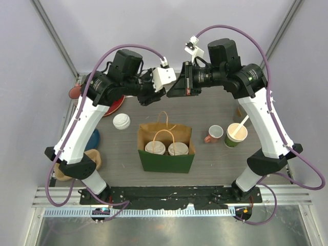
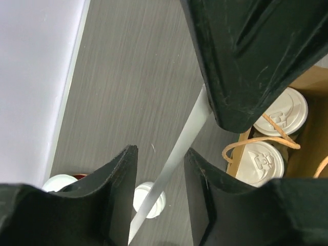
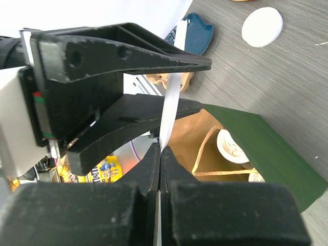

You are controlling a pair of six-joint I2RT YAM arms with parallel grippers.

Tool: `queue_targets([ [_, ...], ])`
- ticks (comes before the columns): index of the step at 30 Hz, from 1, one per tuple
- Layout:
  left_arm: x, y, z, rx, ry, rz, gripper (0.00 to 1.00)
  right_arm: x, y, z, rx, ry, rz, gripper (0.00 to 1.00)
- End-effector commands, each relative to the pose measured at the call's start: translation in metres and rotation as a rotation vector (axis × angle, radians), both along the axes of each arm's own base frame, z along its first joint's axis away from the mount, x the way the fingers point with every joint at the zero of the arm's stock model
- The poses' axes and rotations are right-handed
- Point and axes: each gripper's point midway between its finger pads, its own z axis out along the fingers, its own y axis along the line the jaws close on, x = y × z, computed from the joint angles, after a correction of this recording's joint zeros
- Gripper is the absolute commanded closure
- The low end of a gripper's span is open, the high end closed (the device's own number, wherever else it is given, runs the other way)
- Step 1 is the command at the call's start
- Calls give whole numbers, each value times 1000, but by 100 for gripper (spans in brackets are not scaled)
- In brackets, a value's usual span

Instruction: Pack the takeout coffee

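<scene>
Two takeout coffee cups [image 1: 155, 148] [image 1: 178, 149] with white lids stand inside the green paper bag [image 1: 166, 161] at the table's middle. From the left wrist their lids [image 2: 281, 110] [image 2: 261, 161] show under the bag's handles. Both grippers meet high over the back of the table. My right gripper [image 1: 173, 91] [image 3: 161, 151] is shut on a thin white strip [image 3: 171, 92]. My left gripper [image 1: 163, 91] [image 2: 160, 154] is open. The strip [image 2: 174, 159] runs between its fingers with a gap on each side.
A loose white lid [image 1: 122, 121] lies left of the bag. A pink-handled mug [image 1: 214, 134] and a lidless green cup [image 1: 236, 135] with a stirrer stand to the right. A blue dish [image 1: 94, 138] and a red plate [image 1: 115, 105] are at the left.
</scene>
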Motion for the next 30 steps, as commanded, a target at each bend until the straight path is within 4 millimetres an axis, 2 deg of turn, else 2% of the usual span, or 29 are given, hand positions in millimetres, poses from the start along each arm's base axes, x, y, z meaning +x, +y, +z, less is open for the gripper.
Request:
queue_targets([
  [1, -8, 10, 13, 3, -28, 0, 65, -15, -2, 36, 94, -95, 30, 99],
  [3, -12, 10, 18, -18, -25, -4, 81, -11, -2, 35, 89, -94, 12, 99],
  [4, -12, 10, 20, -30, -20, 6, 100, -9, -3, 35, 89, -98, -1, 99],
  [5, -12, 9, 27, -58, -27, 18, 100, -8, -3, 37, 93, -101, -10, 98],
  [6, -14, 8, 31, -89, -10, 37, 100, -4, -3, 36, 93, -101, -30, 90],
  [7, -17, 9, 38, -120, -5, 51, 100, 3, -5, 39, 98, -112, -67, 80],
  [8, -16, 7, 49, -168, -16, 70, 100, 11, -10, 41, 108, -112, -100, 66],
  [10, -24, 9, 67, -290, 47, 140, 100, 27, -21, 50, 136, -116, -194, 57],
  [11, -21, 11, 79, -365, 65, 173, 100, 34, -27, 54, 148, -120, -228, 55],
  [12, -32, 7, 89, -453, 141, 161, 100, 45, -43, 60, 169, -117, -298, 53],
  [13, -42, 16, 105, -523, 149, 168, 100, 52, -52, 67, 188, -140, -339, 50],
  [14, -33, 22, 114, -594, 155, 205, 100, 60, -63, 70, 194, -153, -399, 41],
  [15, -37, 23, 121, -650, 192, 187, 100, 70, -75, 65, 186, -152, -453, 39],
  [16, -43, 27, 130, -725, 260, 207, 100, 68, -84, 72, 195, -179, -483, 37],
  [17, -45, 33, 134, -756, 269, 210, 100, 73, -92, 69, 179, -191, -536, 33],
  [18, -49, 33, 135, -775, 299, 209, 100, 76, -96, 62, 161, -184, -556, 33],
  [19, -59, 29, 134, -796, 365, 188, 100, 72, -102, 64, 158, -201, -571, 32],
  [22, -70, 22, 114, -852, 444, 137, 100, 77, -111, 49, 119, -197, -627, 32],
  [23, -60, 14, 93, -875, 482, 143, 100, 74, -114, 48, 114, -207, -634, 32],
  [24, -64, 16, 93, -904, 463, 127, 100, 75, -115, 40, 100, -201, -636, 32],
  [25, -60, 14, 105, -961, 399, 80, 100, 75, -115, 40, 101, -204, -634, 32],
  [26, -56, 9, 90, -968, 436, 74, 100, 72, -116, 40, 104, -205, -635, 32],
  [28, -56, 5, 97, -1011, 417, 29, 100, 71, -117, 32, 87, -184, -640, 32],
  [29, -53, 3, 82, -1004, 445, 42, 100, 69, -118, 31, 87, -175, -643, 32],
  [30, -58, 7, 81, -1012, 419, 33, 100, 67, -118, 29, 83, -169, -642, 33],
])
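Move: Between the left hand's half-open fingers lies the straw, which the right fingers still pinch near one end; its middle is about 4 cm left and 2 cm ahead of the right hand. The green bag stands roughly 9 cm back, 2 cm right and 27 cm below the left hand. The stacked white lids are some 9 cm ahead and 16 cm left of the left hand, 36 cm down. Closing on the straw, the left fingers pinch it before the right ones open wide and let go. The right hand draws off about 11 cm right and 7 cm forward, swinging clockwise; the left lifts some 10 cm, veers left and back, then sinks about 4 cm, rolling its left side down over 50 degrees to stand the straw up. ##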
